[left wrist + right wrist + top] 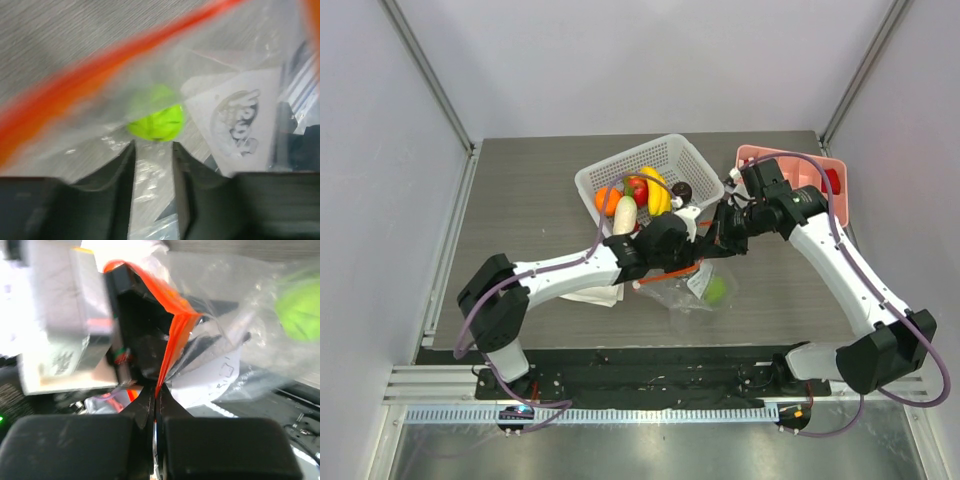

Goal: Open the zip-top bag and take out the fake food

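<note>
The clear zip-top bag [692,290] hangs above the table in front of the arms, with a green apple [716,290] inside it. My right gripper [156,392] is shut on the bag's orange-red zip strip [175,335]. My left gripper [153,145] stands open. Only loose bag film shows between its fingers, and the green apple [156,122] sits just past the fingertips, behind the plastic. The zip strip [75,85] runs slantwise above it. More fake food lies in a white basket [685,152]: an orange [607,200], a red apple [636,188], bananas [657,190] and a white radish [624,215].
A pink container [760,155] stands at the back right, partly behind my right arm. A white cloth [592,295] lies under my left forearm. Grey walls close in the table on three sides.
</note>
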`<act>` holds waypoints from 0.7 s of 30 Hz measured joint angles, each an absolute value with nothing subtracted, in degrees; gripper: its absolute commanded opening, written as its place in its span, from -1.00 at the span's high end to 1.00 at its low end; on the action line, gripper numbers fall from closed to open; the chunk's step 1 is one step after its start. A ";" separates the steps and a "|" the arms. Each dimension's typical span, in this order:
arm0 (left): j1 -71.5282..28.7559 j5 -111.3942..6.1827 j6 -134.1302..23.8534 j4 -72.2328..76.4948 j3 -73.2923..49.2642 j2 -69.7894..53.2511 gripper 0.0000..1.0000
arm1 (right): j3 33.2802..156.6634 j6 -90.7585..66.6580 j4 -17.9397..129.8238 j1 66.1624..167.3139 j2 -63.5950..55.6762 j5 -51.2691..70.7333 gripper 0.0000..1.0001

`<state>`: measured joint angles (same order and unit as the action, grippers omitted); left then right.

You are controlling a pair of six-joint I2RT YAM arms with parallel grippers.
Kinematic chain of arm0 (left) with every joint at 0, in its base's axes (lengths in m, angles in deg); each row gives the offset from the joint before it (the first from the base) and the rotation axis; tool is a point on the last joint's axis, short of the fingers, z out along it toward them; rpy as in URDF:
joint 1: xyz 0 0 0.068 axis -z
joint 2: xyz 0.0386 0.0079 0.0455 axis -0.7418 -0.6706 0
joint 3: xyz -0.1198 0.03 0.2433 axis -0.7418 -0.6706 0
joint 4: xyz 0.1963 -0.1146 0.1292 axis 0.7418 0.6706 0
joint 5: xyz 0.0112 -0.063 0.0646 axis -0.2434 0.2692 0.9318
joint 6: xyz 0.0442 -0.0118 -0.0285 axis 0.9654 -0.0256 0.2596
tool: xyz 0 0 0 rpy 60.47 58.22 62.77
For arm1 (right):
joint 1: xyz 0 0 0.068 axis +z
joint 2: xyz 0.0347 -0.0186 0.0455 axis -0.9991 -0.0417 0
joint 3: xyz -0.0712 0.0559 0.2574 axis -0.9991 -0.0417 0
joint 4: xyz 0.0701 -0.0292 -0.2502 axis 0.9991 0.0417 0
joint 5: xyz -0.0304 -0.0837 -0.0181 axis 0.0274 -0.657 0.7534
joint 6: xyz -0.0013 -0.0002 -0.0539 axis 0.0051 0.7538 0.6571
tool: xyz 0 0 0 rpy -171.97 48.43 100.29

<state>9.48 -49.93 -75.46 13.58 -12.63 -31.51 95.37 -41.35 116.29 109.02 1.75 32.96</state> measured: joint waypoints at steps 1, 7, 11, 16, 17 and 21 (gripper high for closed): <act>9.50 -49.67 -75.96 13.64 -13.55 -30.75 0.15 | 95.61 -41.59 115.92 109.13 1.77 33.64 0.98; 9.39 -48.29 -78.72 14.52 -16.31 -28.32 -0.09 | 93.84 -45.11 111.44 109.92 2.67 37.23 0.98; 9.39 -47.50 -79.11 15.37 -16.92 -28.37 -0.08 | 91.87 -46.14 108.86 110.75 3.12 38.38 0.98; 9.65 -46.34 -77.23 15.83 -17.03 -30.31 -0.12 | 87.89 -46.38 106.15 110.81 3.87 38.65 0.98; 9.78 -46.24 -76.81 15.90 -17.03 -30.73 -0.14 | 87.35 -46.40 106.00 110.81 3.91 38.56 0.98; 10.26 -46.48 -75.85 15.81 -17.03 -32.32 -0.25 | 84.94 -46.60 105.37 110.88 4.68 38.10 0.98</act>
<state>10.26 -46.48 -75.85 15.81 -17.03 -32.32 84.94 -46.60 105.37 110.88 4.68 38.10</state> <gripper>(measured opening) 0.601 0.022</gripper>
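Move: The green fake food lies in the bottom of the bag, about 5 cm to the right of my left hand, 8 cm back and 9 cm below. From that hand, the bag's white label is some 2 cm right, 5 cm back and 6 cm down, and the white basket's middle roughly 17 cm ahead, 11 cm left and 10 cm lower. From my right hand the green food is about 8 cm back, 3 cm right and 17 cm down. With my left fingers already inside the bag's mouth, I spread them to a little over half open as the hand shifts left about 2.5 cm, then sinks some 4.5 cm towards the green food. My right hand keeps its pinch on the orange rim and carries it along 2 cm left, rising slightly before lowering to 2 cm below its start, tilting a few degrees. ##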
